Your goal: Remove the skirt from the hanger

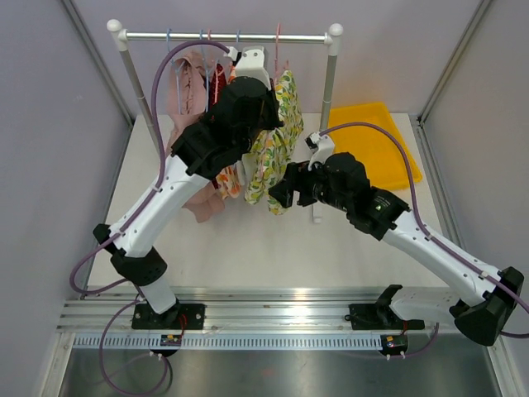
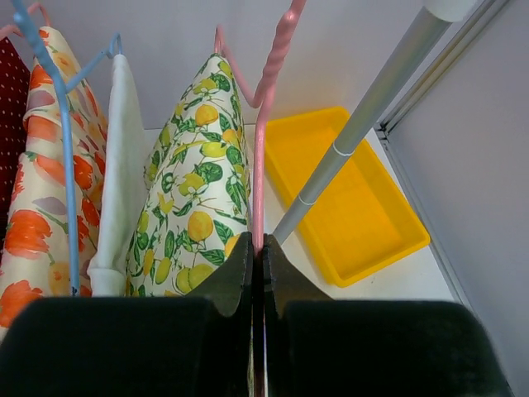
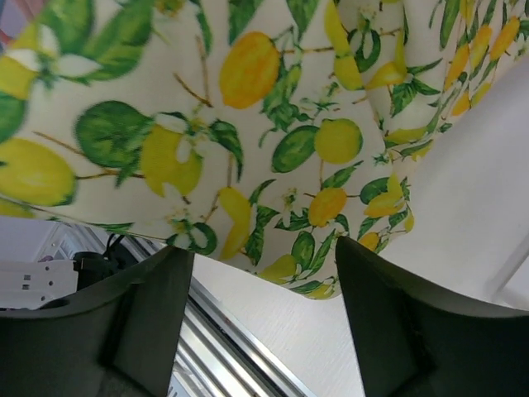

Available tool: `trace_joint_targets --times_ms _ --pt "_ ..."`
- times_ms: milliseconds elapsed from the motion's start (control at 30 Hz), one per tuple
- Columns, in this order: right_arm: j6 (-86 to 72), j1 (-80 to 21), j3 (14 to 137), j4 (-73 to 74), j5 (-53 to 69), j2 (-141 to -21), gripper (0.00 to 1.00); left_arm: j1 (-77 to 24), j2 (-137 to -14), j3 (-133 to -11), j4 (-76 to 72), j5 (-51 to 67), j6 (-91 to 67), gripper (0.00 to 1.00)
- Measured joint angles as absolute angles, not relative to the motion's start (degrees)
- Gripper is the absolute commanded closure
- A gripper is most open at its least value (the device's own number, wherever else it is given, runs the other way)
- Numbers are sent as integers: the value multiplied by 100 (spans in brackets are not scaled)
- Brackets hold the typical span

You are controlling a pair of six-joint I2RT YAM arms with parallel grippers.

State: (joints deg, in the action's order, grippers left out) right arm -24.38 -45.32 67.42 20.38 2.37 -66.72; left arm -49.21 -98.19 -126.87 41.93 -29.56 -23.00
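The skirt (image 1: 279, 145), white with a lemon and leaf print, hangs from a pink hanger (image 2: 259, 157) on the rail. My left gripper (image 2: 257, 245) is up near the rail and is shut on the hanger's thin pink bar, with the skirt (image 2: 194, 190) hanging just left of it. My right gripper (image 1: 278, 195) is at the skirt's lower hem. In the right wrist view it (image 3: 263, 248) stands open, and the skirt's hem (image 3: 248, 124) hangs just above and between the fingers without being clamped.
Other garments hang left of the skirt: a white one (image 2: 120, 165), an orange floral one (image 2: 41, 165) and a pink one (image 1: 194, 83). The rack's rail (image 1: 223, 36) and right post (image 1: 331, 78) stand close by. A yellow tray (image 1: 372, 145) lies at the back right.
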Motion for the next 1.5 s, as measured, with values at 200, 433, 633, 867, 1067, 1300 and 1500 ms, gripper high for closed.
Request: trace_joint_targets --times_ms 200,433,633,867,1067,1300,1500 --pt "-2499 -4539 6230 1417 257 -6705 99 -4921 -9448 -12479 4185 -2908 -2399 100" --pt "-2624 -4539 5319 668 292 -6396 100 -4921 -9078 -12088 4180 -2893 -2449 100" --pt "-3028 -4545 4073 405 -40 -5446 100 -4928 -9050 -12208 4351 -2947 -2327 100" --pt "-3715 -4543 2832 1328 -683 -4110 100 -4960 -9004 -12967 4397 -3301 -1837 100" --pt "-3468 -4545 3658 2390 -1439 -3452 100 -4954 -8486 -12374 4104 -3391 -1841 100" --pt "-1564 -4550 7474 2788 -2814 -5013 100 -5214 -7813 -10630 4018 -3299 -2067 100" --pt "5 -3618 9494 2517 -3159 -6379 100 -5404 -7513 -9723 4038 -3210 -2244 100"
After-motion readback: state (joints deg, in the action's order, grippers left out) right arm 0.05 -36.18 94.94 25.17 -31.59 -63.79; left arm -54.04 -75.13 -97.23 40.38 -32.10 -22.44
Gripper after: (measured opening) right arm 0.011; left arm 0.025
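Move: The left hand already holds the pink hanger; the lemon skirt hangs about 10 cm below it and roughly 1 cm to its left, neither ahead nor back. From the open right hand the skirt's middle is some 6 cm ahead, 2 cm left and 6 cm up, its near end between the fingers. The white garment is about 9 cm left and 8 cm ahead; the yellow bin some 30 cm right, 14 cm ahead and 28 cm below. Right pinches the skirt, pulls it rightward and down 15 cm, then up 35, while left draws the hanger back. ##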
